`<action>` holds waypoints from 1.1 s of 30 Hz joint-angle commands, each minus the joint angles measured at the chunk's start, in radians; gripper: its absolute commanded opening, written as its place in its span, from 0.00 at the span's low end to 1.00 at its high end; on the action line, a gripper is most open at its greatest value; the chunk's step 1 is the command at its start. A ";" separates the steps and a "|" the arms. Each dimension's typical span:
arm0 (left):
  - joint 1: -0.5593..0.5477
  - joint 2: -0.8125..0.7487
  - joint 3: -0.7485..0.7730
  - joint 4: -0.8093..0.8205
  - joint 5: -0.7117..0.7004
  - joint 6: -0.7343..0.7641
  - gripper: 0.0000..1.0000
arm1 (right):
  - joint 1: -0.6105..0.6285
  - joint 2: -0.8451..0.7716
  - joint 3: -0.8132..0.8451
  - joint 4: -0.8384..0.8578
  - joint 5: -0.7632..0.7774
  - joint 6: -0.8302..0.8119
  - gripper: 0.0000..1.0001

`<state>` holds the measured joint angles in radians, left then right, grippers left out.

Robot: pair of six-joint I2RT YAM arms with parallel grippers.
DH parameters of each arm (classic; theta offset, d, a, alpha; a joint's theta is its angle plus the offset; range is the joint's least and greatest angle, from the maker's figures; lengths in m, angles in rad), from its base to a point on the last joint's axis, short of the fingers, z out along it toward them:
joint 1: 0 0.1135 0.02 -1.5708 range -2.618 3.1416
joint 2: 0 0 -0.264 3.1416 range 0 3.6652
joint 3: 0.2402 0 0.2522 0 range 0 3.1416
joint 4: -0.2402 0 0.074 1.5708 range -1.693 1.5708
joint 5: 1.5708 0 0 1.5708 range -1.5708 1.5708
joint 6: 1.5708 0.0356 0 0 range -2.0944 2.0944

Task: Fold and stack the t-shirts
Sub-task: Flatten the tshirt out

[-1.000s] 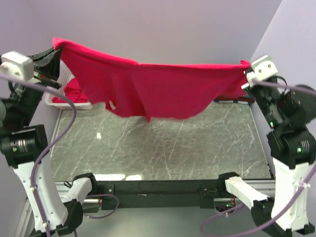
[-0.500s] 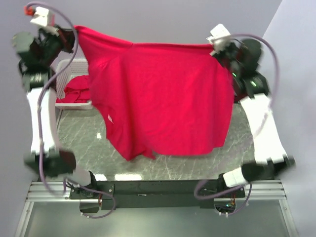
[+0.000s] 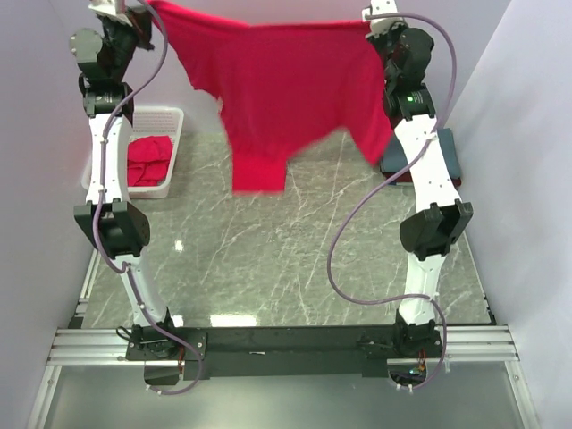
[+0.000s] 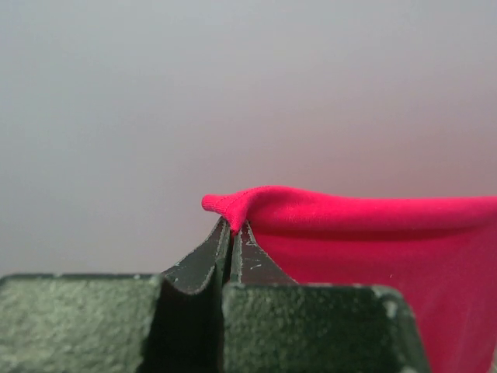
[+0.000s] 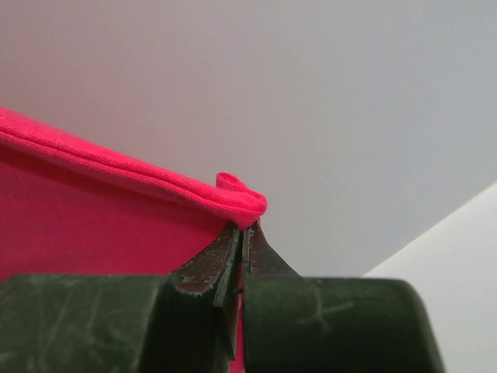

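A bright red t-shirt (image 3: 277, 80) hangs spread between my two grippers, high above the far half of the table, its lower edge loose and clear of the surface. My left gripper (image 3: 147, 7) is shut on the shirt's top left corner. In the left wrist view the left gripper (image 4: 231, 225) pinches a fold of the red cloth (image 4: 373, 241). My right gripper (image 3: 371, 20) is shut on the top right corner. The right wrist view shows the right gripper (image 5: 245, 229) nipping the hem of the shirt (image 5: 93, 217).
A white lattice basket (image 3: 176, 116) stands at the far left with another red t-shirt (image 3: 147, 161) bunched inside. A slate teal-blue t-shirt (image 3: 450, 154) lies at the far right edge, partly behind the right arm. Both arms stand stretched upward over the grey marbled table (image 3: 295, 259).
Both arms have swung forward and straightened, carrying the red shirt toward the table's back and slightly lower. Both grips have stayed closed.
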<state>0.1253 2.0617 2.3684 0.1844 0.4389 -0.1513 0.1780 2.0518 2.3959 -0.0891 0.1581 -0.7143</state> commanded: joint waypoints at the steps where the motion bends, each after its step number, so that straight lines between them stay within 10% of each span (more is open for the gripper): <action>1: 0.039 -0.083 0.036 0.286 -0.106 0.016 0.01 | -0.012 -0.100 -0.055 0.317 0.058 0.018 0.00; 6: 0.037 -0.121 -0.138 0.322 -0.008 0.045 0.01 | -0.014 -0.097 -0.197 0.356 -0.005 0.041 0.00; 16: 0.036 -0.345 -0.955 0.349 0.124 0.306 0.00 | 0.011 -0.153 -0.725 0.483 -0.131 -0.051 0.00; 29: 0.094 -0.408 -0.951 0.028 0.231 0.413 0.00 | 0.009 -0.291 -0.822 0.201 -0.155 -0.096 0.00; 33: 0.097 -0.558 -0.975 -0.309 0.340 0.626 0.00 | 0.008 -0.399 -0.869 0.016 -0.198 -0.148 0.00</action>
<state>0.2127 1.6642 1.3602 0.1173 0.6712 0.2882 0.1902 1.7966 1.5444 0.0410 -0.0311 -0.8040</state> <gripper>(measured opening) 0.018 0.009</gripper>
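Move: Both hands are high, each gripping a top corner of the red t-shirt, whose body hangs between them, its middle some 25 cm below and 8 cm back. The bare middle of the tabletop is about 20 cm back and 55 cm below both, 30 cm right of the left hand and 26 cm left of the right. The basket stands about 14 cm left of the left hand, level fore and aft; the folded stack lies about 24 cm right of the right hand, level too. Down in one fast snap, after a small lift of 3 to 5 cm, both arms whip the t-shirt's pinched corners some 30 cm towards the table, fingers tipping down about 25 degrees. Near the bottom they turn, easing up about 3 cm and drawing back towards the robot, hands kept wide apart and still shut on the cloth. ##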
